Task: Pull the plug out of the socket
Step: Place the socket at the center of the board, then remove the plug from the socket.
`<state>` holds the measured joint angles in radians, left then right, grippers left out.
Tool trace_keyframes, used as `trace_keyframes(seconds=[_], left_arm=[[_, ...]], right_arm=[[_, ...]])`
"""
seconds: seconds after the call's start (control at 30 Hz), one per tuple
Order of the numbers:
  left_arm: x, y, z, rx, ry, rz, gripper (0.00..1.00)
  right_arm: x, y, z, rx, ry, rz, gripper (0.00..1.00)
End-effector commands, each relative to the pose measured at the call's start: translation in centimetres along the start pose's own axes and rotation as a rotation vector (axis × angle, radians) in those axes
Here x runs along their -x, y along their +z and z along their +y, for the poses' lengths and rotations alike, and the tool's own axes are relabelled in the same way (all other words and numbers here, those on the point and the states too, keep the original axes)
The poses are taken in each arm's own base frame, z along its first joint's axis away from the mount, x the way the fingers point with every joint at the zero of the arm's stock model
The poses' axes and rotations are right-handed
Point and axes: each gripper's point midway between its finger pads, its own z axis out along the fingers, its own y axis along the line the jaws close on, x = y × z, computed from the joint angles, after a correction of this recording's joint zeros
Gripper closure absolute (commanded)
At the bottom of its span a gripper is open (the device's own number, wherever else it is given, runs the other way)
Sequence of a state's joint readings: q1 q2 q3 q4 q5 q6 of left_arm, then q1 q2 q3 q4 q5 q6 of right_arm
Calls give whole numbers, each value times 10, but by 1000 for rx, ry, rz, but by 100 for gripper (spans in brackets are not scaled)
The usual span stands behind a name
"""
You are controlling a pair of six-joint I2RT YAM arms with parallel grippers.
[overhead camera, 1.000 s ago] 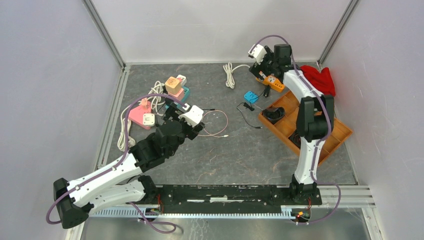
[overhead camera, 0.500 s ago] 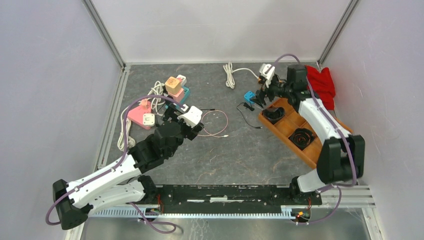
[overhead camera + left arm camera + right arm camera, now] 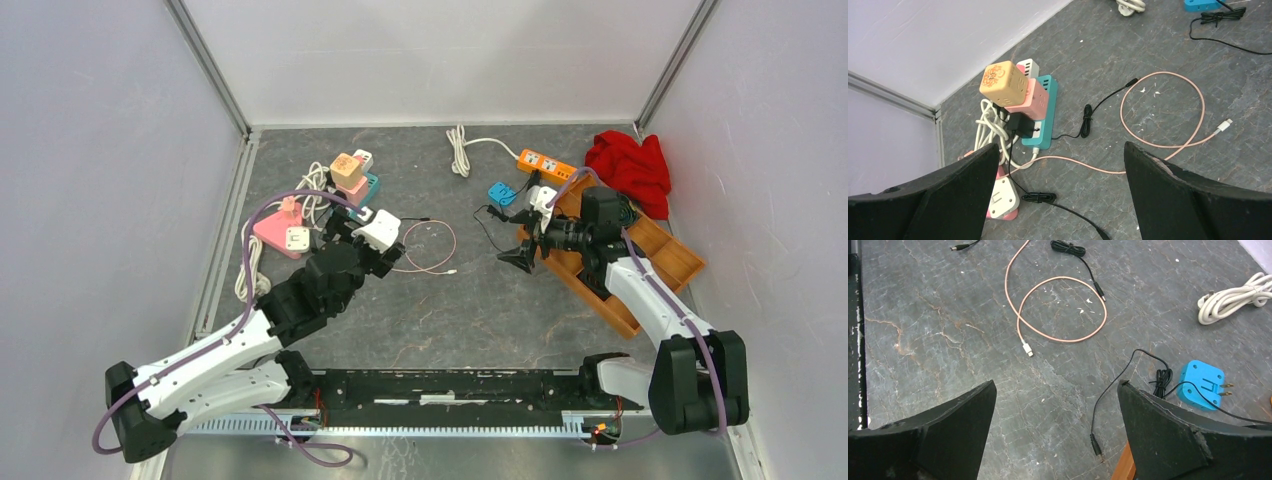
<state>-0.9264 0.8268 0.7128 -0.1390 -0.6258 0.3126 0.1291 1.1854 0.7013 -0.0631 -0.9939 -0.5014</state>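
A teal power strip [image 3: 373, 187] [image 3: 1044, 112] lies at the back left. A yellow cube adapter [image 3: 1003, 83], a pink adapter [image 3: 1035, 97], a white adapter [image 3: 1029, 66] and a black plug [image 3: 1020, 124] sit in it. My left gripper [image 3: 342, 226] [image 3: 1060, 147] hovers open just in front of that strip, holding nothing. An orange power strip [image 3: 546, 163] lies at the back right, and a blue plug [image 3: 502, 193] [image 3: 1200, 385] lies loose on the floor near it. My right gripper [image 3: 513, 240] [image 3: 1057, 384] is open and empty, well above the floor by the wooden tray's left corner.
A wooden tray [image 3: 662, 247] and a red cloth [image 3: 630, 165] fill the right side. A pink socket block with a white adapter [image 3: 284, 232] lies left of my left gripper. A pink cable loop [image 3: 432, 246], thin black leads [image 3: 494, 229] and a white cord bundle [image 3: 459, 150] lie on the floor.
My right arm has swung back from the orange power strip at the rear and come beside the tray's left corner, jaws opening slightly wider. The left arm has barely moved.
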Motion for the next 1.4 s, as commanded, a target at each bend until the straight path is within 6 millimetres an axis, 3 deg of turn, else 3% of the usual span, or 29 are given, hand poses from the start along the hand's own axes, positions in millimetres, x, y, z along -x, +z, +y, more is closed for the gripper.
trace_keyframes(seconds=[0.0,0.23,0.33,0.5,0.77,0.97,1.0,1.03,1.07,1.23,1.37], left_arm=[[5,5,6,30,-49,-26,0],[-1,16,10,13,-115,-16,0],[0,24,22,17,-208,-28,0],[16,38,40,-3,-402,-96,0],[16,95,75,-41,-612,-31,0],[-5,154,112,29,-679,111,0],[-20,163,111,37,-676,169,0],[-16,172,118,52,-664,181,0],[-25,182,118,56,-655,219,0],[-39,202,127,57,-577,322,0],[-52,207,126,2,-421,382,0]], right_arm=[[10,1,3,37,-65,-41,2],[5,1,12,81,-75,-40,2],[4,0,12,80,-85,-33,2],[1,1,14,94,-92,-25,2],[0,1,17,117,-95,-24,2],[-7,3,16,113,-118,10,2],[-9,3,15,107,-122,22,2],[-11,4,15,108,-125,29,2],[-13,4,14,108,-129,37,2],[-16,8,18,130,-138,57,2],[-19,11,20,137,-148,74,2]])
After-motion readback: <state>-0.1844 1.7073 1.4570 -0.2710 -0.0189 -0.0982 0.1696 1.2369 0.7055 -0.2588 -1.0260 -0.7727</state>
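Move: The teal socket with the plugs stacked on it lies about 22 cm ahead of my open left hand, 6 cm to its left and some 17 cm below. The tan plug on top is 23 cm ahead, 8 cm left and only about 11 cm down. A black cord bundle lies 13 cm ahead and 1 cm right, and the white plug block 10 cm ahead and 19 cm left. From my right hand, the teal socket is about 19 cm ahead, 38 cm left and 9 cm lower. I sweep my left hand forward about 23 cm and 6 or 7 cm left, towards the teal socket, staying nearly level until a last dip of some 3 cm brings it over the tan plug. On the way the wrist tips down, rolls its left side down and turns counter-clockwise, the fingers still wide open. My empty right hand sinks about 3 cm and eases slightly back. ##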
